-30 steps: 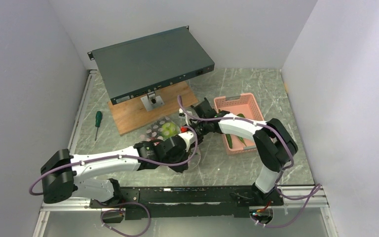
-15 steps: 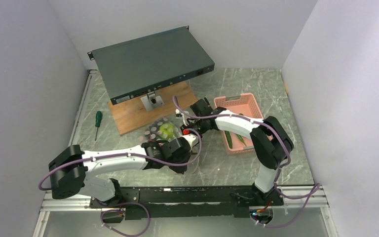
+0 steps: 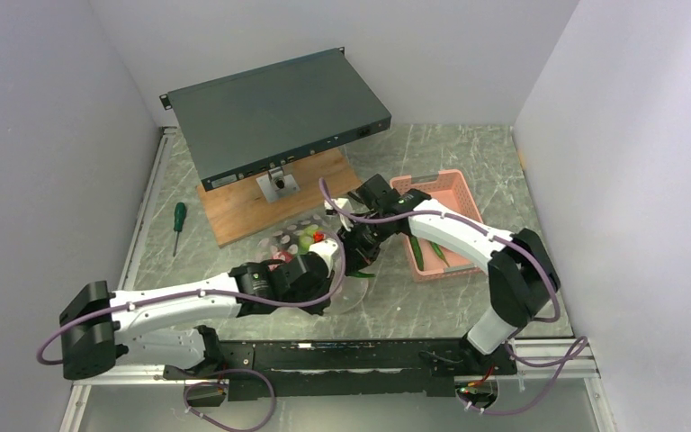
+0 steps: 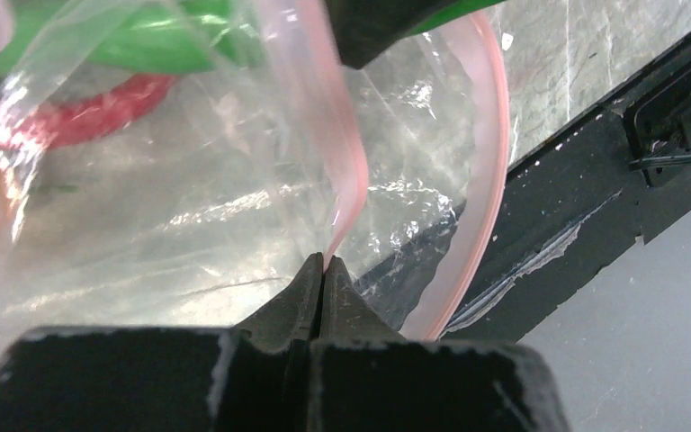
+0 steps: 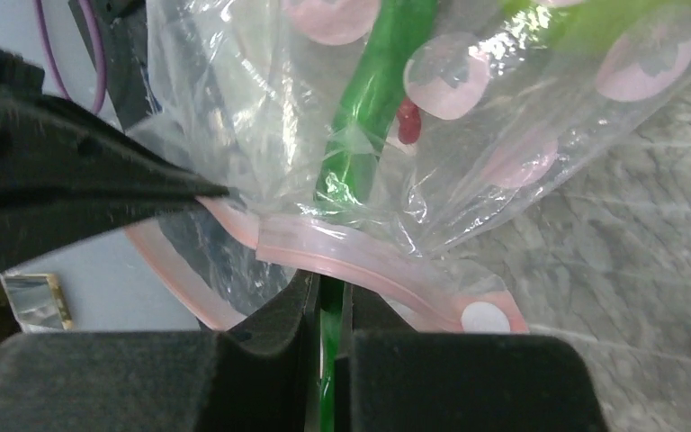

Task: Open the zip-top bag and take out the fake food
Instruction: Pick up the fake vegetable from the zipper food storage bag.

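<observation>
The clear zip-top bag (image 3: 290,241) with pinkish dots lies at the table's centre, its mouth open. My left gripper (image 4: 324,263) is shut on one side of the bag's pink zip strip (image 4: 346,171). My right gripper (image 5: 328,292) is shut on a long green pod (image 5: 369,99) that runs from inside the bag out through the mouth, over the other pink rim (image 5: 360,261). Fake food still shows inside: a green apple (image 3: 306,239) and a red piece (image 3: 318,236). In the top view the right gripper (image 3: 358,252) sits just right of the bag.
A pink slotted basket (image 3: 454,193) stands right of the bag with green pods (image 3: 418,252) in it. Behind are a wooden board (image 3: 243,211) and a dark rack unit (image 3: 270,112). A green-handled screwdriver (image 3: 178,220) lies at the left.
My right gripper has risen a little with the green pod in it. The left arm has shifted slightly leftward while keeping its hold on the bag's rim.
</observation>
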### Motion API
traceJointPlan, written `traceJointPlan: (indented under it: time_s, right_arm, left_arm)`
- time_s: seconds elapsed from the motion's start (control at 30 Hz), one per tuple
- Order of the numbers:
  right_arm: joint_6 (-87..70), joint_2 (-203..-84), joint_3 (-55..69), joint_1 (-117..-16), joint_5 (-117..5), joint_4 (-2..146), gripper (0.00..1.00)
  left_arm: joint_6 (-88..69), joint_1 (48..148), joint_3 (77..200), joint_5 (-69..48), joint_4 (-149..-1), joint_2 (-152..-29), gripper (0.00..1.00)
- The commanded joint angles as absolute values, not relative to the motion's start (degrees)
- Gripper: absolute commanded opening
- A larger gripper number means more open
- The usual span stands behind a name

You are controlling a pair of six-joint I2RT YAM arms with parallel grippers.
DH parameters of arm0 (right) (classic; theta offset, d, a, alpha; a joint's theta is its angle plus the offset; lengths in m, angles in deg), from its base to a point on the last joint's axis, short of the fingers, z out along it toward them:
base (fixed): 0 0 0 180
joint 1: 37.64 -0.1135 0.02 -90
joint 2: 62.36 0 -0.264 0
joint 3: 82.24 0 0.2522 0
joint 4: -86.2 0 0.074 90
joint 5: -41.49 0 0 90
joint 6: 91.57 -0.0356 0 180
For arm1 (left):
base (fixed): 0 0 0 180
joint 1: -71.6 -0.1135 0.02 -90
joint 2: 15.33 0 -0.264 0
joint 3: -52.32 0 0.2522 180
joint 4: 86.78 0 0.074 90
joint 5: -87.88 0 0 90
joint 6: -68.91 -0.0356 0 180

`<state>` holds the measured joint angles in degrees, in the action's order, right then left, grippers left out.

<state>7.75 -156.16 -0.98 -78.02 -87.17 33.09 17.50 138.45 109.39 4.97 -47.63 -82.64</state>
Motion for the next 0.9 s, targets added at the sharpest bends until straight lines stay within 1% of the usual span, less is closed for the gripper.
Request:
traceJointPlan:
  time_s: [0.0, 0.13, 0.27, 0.37, 0.47, 0.6, 0.73, 0.87]
  right_arm:
    - [12.83, -151.33, 0.44, -77.86, -84.83, 28.50, 0.00]
    - [17.05, -151.84, 1.03, -77.90, -86.34, 23.97, 0.00]
    - [26.98, -155.12, 4.08, -77.90, -89.35, 13.43, 0.00]
    - [32.53, -156.15, 4.93, -77.90, -91.26, 9.42, 0.00]
    - [34.53, -155.56, 4.48, -77.91, -91.08, 9.22, 0.00]
    - [36.40, -154.74, 4.16, -77.89, -87.15, 9.13, 0.00]
    - [34.20, -153.59, 1.44, -77.92, -81.84, 14.65, 0.00]
    - [32.90, -155.29, -2.25, -78.63, -75.32, 21.01, 0.00]
  left_arm:
    - [19.39, 138.66, 108.68, 10.16, -45.72, -78.33, 0.00]
    - [19.93, 138.68, 108.11, 12.25, -44.43, -74.68, 0.00]
    - [20.85, 138.66, 107.32, 14.34, -43.17, -70.91, 0.00]
    - [21.76, 138.68, 106.30, 15.72, -43.18, -68.79, 0.00]
    - [22.19, 138.66, 105.28, 16.16, -43.21, -68.16, 0.00]
    - [22.54, 138.68, 103.92, 16.45, -42.54, -68.95, 0.00]
    - [23.28, 138.66, 101.73, 16.25, -43.36, -69.84, 0.00]
    - [23.01, 138.66, 100.85, 13.82, -48.61, -70.84, 0.00]
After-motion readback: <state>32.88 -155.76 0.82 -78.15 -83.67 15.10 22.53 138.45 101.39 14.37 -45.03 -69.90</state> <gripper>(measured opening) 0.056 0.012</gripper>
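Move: Ahead and to the right of the right hand, which already grips the green vegetable near its outer end, stands the pink basket, its middle about 12 cm ahead, 21 cm to the right and 7 cm lower; a green vegetable in it lies about 5 cm ahead, 15 cm to the right. The left hand, already pinching the bag's lip, has the held vegetable's middle some 8 cm ahead, 3 cm to its right; the green fruit is 18 cm ahead, 3 cm left, and both lie slightly lower. Pulling apart, both hands keep their grips: the right draws the green vegetable about 5 cm to the right and some 3 cm back, easing slightly forward and down at the end, while turning nearly 20 degrees counter-clockwise. The left carries the pinched bag lip about 5 cm left, lifting it some 3 cm before lowering it again, with a 10-degree counter-clockwise turn. ##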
